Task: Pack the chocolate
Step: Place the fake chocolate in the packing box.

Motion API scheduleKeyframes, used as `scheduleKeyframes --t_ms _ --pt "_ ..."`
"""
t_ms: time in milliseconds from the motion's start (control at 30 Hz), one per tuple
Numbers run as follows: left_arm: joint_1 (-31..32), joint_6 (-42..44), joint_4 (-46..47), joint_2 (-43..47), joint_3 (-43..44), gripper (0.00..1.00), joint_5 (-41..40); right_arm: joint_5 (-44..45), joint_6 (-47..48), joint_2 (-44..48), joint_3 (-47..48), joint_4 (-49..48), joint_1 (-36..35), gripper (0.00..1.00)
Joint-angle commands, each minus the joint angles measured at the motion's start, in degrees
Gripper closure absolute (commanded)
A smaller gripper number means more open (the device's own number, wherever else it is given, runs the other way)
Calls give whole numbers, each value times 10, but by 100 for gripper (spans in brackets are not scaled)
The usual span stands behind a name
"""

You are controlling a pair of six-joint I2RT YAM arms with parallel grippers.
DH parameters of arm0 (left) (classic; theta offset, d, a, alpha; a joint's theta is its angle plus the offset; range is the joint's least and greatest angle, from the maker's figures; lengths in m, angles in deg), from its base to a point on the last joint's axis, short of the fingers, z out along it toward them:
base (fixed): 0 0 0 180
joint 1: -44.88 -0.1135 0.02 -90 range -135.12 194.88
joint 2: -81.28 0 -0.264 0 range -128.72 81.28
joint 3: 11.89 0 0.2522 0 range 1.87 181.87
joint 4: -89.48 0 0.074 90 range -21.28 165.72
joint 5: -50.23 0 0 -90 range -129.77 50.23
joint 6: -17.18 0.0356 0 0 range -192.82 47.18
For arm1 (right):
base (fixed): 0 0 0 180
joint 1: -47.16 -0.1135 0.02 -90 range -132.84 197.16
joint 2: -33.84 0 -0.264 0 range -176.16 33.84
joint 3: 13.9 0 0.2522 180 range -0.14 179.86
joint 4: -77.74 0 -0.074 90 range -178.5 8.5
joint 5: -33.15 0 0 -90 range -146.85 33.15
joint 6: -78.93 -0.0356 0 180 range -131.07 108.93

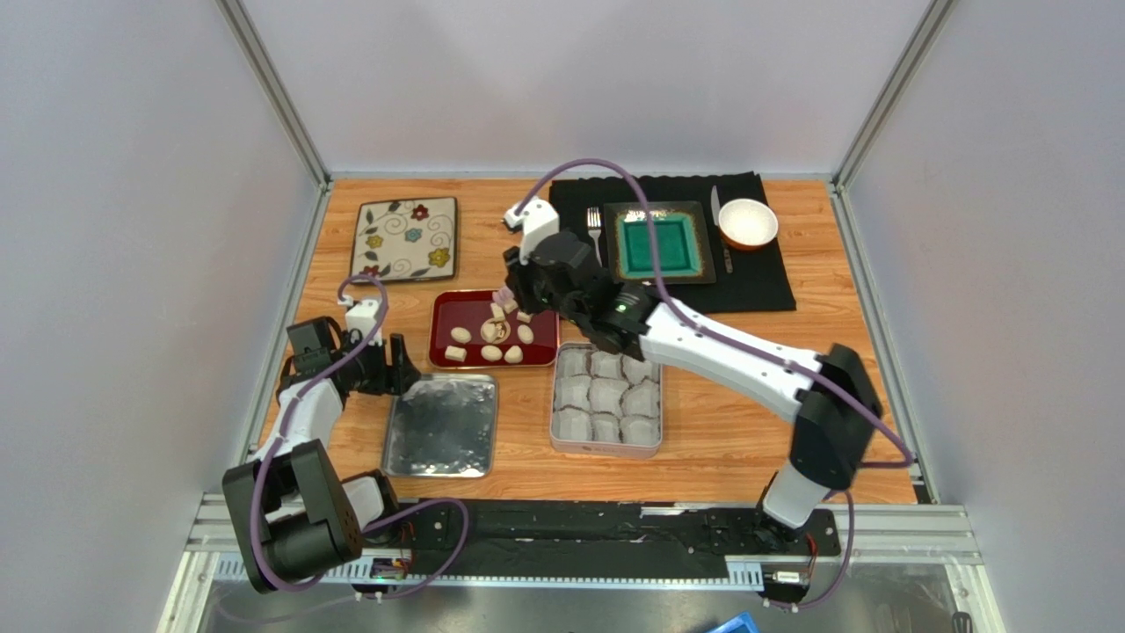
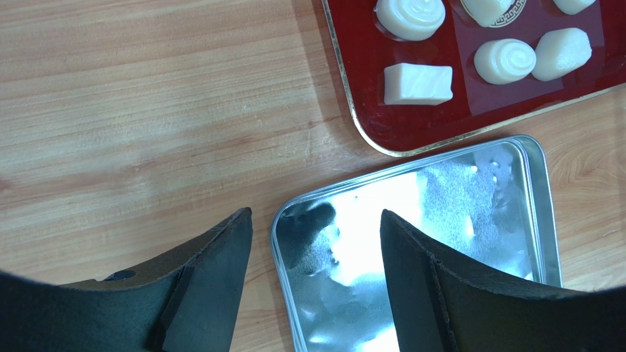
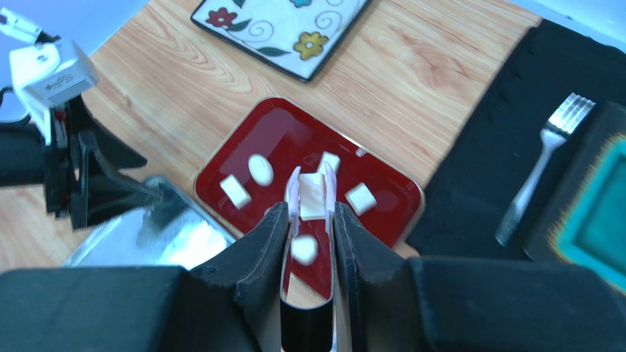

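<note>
Several cream chocolate pieces (image 1: 491,340) lie on the red tray (image 1: 449,306). My right gripper (image 3: 309,213) is shut on a pair of tongs (image 3: 308,315) with clear tips. Those tips pinch one square chocolate (image 3: 311,196) over the red tray (image 3: 294,132); whether it is off the tray I cannot tell. A silver tin (image 1: 606,396) lined with white paper cups sits to the right of the tray. My left gripper (image 2: 314,214) is open over the corner of the shiny tin lid (image 2: 441,205), holding nothing. Chocolate pieces (image 2: 417,83) show at the top of the left wrist view.
A flowered square plate (image 1: 404,238) lies at the back left. On the black mat (image 1: 766,277) at the back right are a green dish (image 1: 656,243), a fork (image 1: 594,227) and a small bowl (image 1: 748,222). The tin lid (image 1: 443,425) lies near the left arm.
</note>
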Motion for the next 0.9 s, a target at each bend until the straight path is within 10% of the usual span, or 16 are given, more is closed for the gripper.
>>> scheduleKeyframes --t_ms 0,867 --pt "-8 24 -19 20 15 27 6 29 -8 125 -87 14 -2 88" --pt "-9 22 -41 28 22 28 31 49 -58 266 -271 42 -2 88"
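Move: My right hand holds the pink-tipped tongs with a chocolate pinched in them. The packing box's middle lies about 16 cm to this hand's right, some 7 cm back and roughly 21 cm below. The red tray of chocolates is about 7 cm ahead, 4 cm left and 22 cm down, the metal tray about 12 cm back and 13 cm left, just as low. From my left hand the box is some 34 cm right, 2 cm back and slightly lower. I swing my right hand about 11 cm to the right and 7 cm back, quickly at first, carrying the chocolate away from the red tray towards the far left corner cup of the box. I rise a couple of centimetres on the way, then ease off and sink about 5 cm, tipping the fingers slightly further down and keeping my grip on the tongs. ##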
